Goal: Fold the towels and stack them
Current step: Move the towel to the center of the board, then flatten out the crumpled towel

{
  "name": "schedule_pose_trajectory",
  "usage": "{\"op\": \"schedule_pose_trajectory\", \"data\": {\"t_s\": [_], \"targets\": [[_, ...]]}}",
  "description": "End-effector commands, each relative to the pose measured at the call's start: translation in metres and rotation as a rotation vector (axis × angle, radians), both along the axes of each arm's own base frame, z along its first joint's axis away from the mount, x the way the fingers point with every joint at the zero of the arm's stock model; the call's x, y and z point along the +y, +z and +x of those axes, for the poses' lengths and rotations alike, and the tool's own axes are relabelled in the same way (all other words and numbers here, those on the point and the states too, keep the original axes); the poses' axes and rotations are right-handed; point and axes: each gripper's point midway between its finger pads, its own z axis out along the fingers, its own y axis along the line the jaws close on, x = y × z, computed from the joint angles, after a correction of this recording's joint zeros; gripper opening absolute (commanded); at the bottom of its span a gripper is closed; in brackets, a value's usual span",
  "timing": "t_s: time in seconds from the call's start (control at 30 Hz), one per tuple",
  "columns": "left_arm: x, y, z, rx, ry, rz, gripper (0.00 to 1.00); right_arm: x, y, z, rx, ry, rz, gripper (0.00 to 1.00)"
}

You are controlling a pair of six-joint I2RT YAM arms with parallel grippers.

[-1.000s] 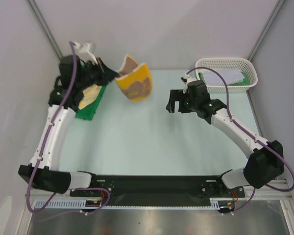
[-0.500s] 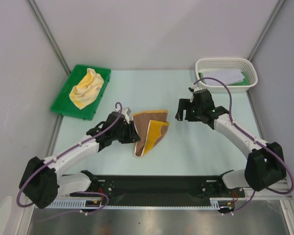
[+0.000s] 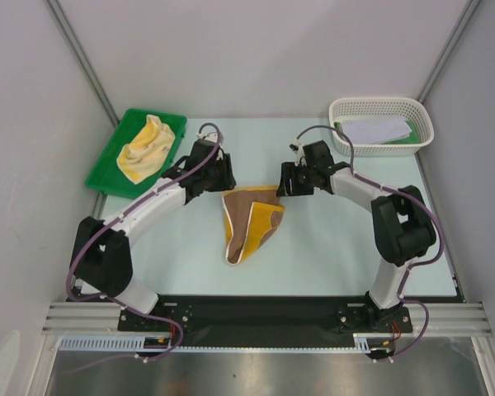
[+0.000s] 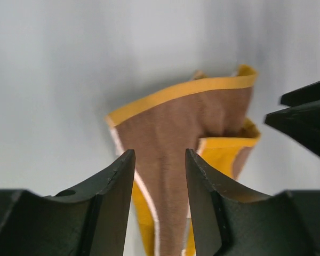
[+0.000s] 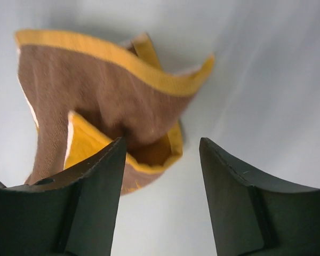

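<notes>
A brown towel with yellow edging [image 3: 252, 221] lies crumpled and partly folded over on the pale table, its point toward the arm bases. My left gripper [image 3: 222, 181] hovers at its far left corner, jaws open, with the towel [image 4: 176, 122] showing below and between the fingers [image 4: 114, 197]. My right gripper [image 3: 285, 182] is at the far right corner, also open, and the towel [image 5: 96, 90] reaches into its gap. A yellow towel [image 3: 147, 148] sits bunched in the green tray [image 3: 107, 175]. A white towel [image 3: 378, 129] over a green one [image 3: 412, 139] rests in the basket.
The green tray stands at the back left by the wall post. The white mesh basket [image 3: 384, 106] stands at the back right. Both arms reach inward over the table's middle, their purple cables looping above them.
The left arm brought the brown-and-yellow towel from the tray area down to the table's middle, let it go and went to its far left corner. The right gripper moved left to the towel, its jaws narrowing.
</notes>
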Motion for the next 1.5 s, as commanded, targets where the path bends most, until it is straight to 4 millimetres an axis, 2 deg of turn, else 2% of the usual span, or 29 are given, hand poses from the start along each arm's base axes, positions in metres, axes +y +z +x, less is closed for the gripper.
{"op": "schedule_pose_trajectory", "data": {"t_s": [0.0,0.07,0.13,0.17,0.2,0.27,0.33,0.37,0.47,0.53,0.9,1.07,1.13,1.23,1.33,1.4,1.47], "targets": [[0.022,-0.020,0.004,0.051,0.012,0.021,0.48,0.019,0.032,0.035,-0.137,0.115,0.061,0.63],[0.031,-0.037,0.002,0.098,0.013,-0.010,0.49,0.016,0.031,0.039,-0.133,0.124,0.076,0.64],[0.027,-0.038,0.010,0.078,-0.006,-0.091,0.48,0.011,0.033,0.045,-0.139,0.109,0.091,0.65],[0.026,-0.048,0.003,0.105,-0.033,-0.141,0.49,0.010,0.033,0.045,-0.138,0.103,0.098,0.65],[0.022,-0.044,0.011,0.063,-0.045,-0.178,0.49,0.009,0.034,0.047,-0.144,0.100,0.105,0.65],[0.016,-0.054,0.012,0.074,-0.079,-0.207,0.50,0.004,0.032,0.048,-0.135,0.084,0.108,0.66],[0.011,-0.062,0.017,0.096,-0.102,-0.212,0.51,0.003,0.031,0.047,-0.125,0.084,0.119,0.66],[0.008,-0.078,0.015,0.140,-0.118,-0.214,0.51,0.000,0.032,0.048,-0.124,0.078,0.121,0.66],[0.011,-0.099,0.013,0.189,-0.093,-0.191,0.51,-0.003,0.037,0.049,-0.122,0.068,0.146,0.65],[0.012,-0.101,0.016,0.174,-0.086,-0.193,0.51,-0.004,0.041,0.048,-0.132,0.070,0.151,0.65],[0.006,-0.087,0.034,0.138,-0.115,-0.199,0.50,-0.005,0.029,0.051,-0.122,0.057,0.148,0.65],[0.005,-0.079,0.035,0.126,-0.121,-0.197,0.34,-0.005,0.025,0.058,-0.154,0.078,0.144,0.66],[0.005,-0.072,0.038,0.110,-0.124,-0.194,0.21,-0.004,0.021,0.061,-0.171,0.116,0.141,0.68],[0.005,-0.063,0.041,0.103,-0.136,-0.188,0.02,-0.002,0.017,0.061,-0.227,0.212,0.141,0.77],[0.003,-0.051,0.042,0.093,-0.152,-0.186,0.00,-0.007,0.016,0.068,-0.255,0.251,0.171,0.83],[0.010,-0.043,0.041,0.084,-0.141,-0.150,0.00,-0.008,0.024,0.073,-0.254,0.278,0.227,0.86],[0.018,-0.033,0.042,0.083,-0.122,-0.111,0.00,-0.008,0.022,0.074,-0.241,0.296,0.264,0.90]]}}
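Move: Below the left hand, the towel's far left corner lies about 2 cm ahead, 2 cm to the left and 12 cm down; the yellow flap lies about 5 cm back and 9 cm right of that hand. The right hand has the towel's far right corner roughly 4 cm ahead, level sideways and some 4 cm down, with the white basket about 20 cm ahead and 25 cm to its right. Sinking about 12 cm with its fingers half open, the left hand drifts a little left and tips further down towards the far left corner, then eases forward, shuts on the corner, pinches it and begins to lift. The right hand shifts about 6 cm forward, rising slightly and settling again, and opens wider near the far right corner without gripping it. ##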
